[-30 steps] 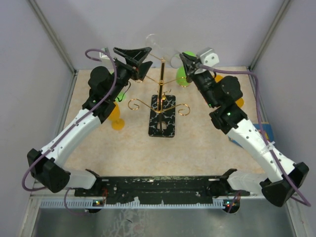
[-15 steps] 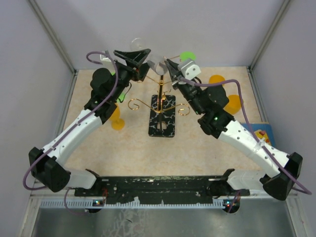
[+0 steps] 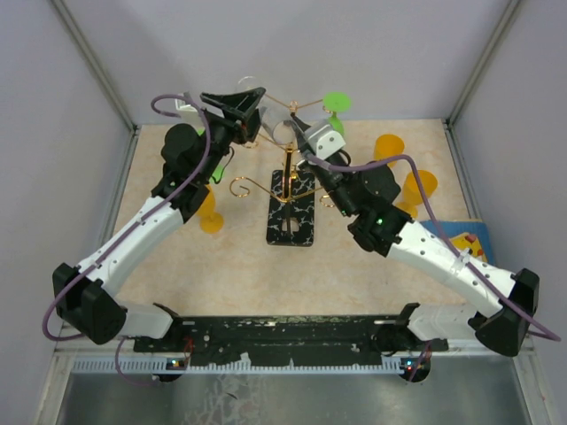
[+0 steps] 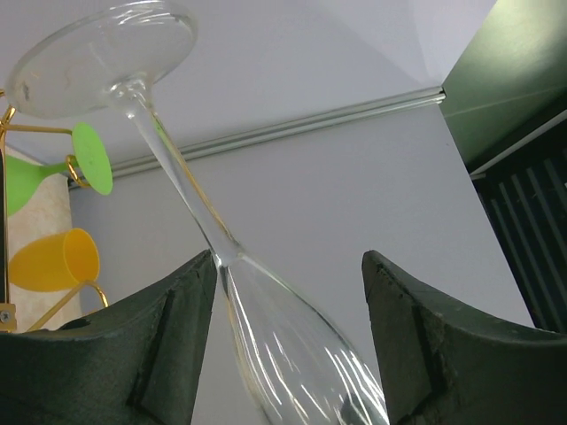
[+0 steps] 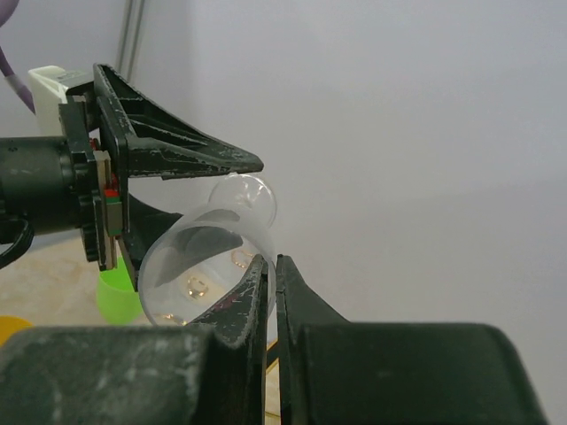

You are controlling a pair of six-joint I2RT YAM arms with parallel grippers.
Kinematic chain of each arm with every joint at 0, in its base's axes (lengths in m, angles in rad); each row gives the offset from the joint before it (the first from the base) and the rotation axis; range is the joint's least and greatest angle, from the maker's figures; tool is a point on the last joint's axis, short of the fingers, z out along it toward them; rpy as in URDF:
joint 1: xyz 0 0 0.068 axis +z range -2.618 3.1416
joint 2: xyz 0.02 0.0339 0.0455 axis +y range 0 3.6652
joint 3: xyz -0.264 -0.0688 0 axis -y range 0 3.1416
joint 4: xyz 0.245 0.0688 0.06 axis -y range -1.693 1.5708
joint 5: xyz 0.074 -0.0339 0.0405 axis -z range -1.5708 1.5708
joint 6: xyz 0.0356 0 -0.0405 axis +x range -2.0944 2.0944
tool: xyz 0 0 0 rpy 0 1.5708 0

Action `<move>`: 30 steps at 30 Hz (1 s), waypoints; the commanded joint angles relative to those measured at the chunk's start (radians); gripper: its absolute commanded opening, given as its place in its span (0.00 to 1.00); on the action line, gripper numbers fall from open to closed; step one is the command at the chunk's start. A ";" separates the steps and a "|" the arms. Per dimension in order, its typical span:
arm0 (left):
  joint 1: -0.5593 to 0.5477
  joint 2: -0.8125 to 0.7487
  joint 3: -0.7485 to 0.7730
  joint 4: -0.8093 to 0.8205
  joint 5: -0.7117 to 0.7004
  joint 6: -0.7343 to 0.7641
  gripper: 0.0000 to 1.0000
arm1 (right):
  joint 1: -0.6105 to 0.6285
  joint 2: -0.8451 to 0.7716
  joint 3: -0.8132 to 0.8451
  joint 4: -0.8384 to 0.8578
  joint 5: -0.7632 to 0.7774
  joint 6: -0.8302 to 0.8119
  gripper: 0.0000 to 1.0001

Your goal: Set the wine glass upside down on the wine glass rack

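The clear wine glass [image 4: 292, 345] is held up in the air, slanted, with its foot [image 4: 99, 55] towards the back. My right gripper [image 5: 273, 258] is shut on the rim of its bowl [image 5: 199, 266]. My left gripper [image 4: 288, 258] is open around the glass where the stem meets the bowl. Its left finger [image 4: 168, 345] touches the glass, and a gap shows at the right finger [image 4: 425, 345]. The gold wine glass rack [image 3: 288, 164] stands on its black veined base [image 3: 291, 212] just below both grippers [image 3: 252, 111] [image 3: 296, 126].
A green glass [image 4: 35, 173] hangs upside down on a rack arm, its foot [image 3: 335, 101] showing from above. Orange cups stand at the right [image 3: 388, 146] [image 3: 419, 186] and the left [image 3: 210, 218]. A blue and yellow flat thing [image 3: 461, 239] lies at the right edge.
My right arm has swung left with the glass and brought it between the left gripper's fingers. The left jaws have narrowed around it. The left arm has hardly moved.
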 commanded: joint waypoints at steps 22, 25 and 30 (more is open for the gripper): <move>0.023 0.007 -0.050 0.147 -0.004 0.028 0.27 | 0.092 -0.036 -0.031 0.079 0.096 -0.110 0.00; 0.026 0.008 -0.036 0.154 0.005 0.077 0.19 | 0.092 -0.038 -0.032 0.075 0.103 -0.113 0.00; 0.032 0.001 -0.017 0.158 -0.002 0.182 0.16 | 0.092 -0.047 -0.045 0.071 0.126 -0.122 0.12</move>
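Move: The clear wine glass lies foot outward between the hands. Its middle is about 2 cm below the left hand point, practically level with it otherwise. From the right hand, whose shut fingers already hold its rim, it is some 7 cm ahead, 5 cm left and 3 cm lower. From the left hand, the rack's top hub is about 5 cm ahead, 5 cm right and 6 cm down, the hanging green glass some 4 cm ahead, 13 cm right and 8 cm down. The clear glass gets taken between the left fingers where bowl meets stem: the left hand dips about 1 cm onto it, then closes from wide around it to a pinch, rising back and drifting a little left. The right fingers keep their pinch on the rim while that hand sinks about 2 cm and draws back 1 cm, rolling slightly. ##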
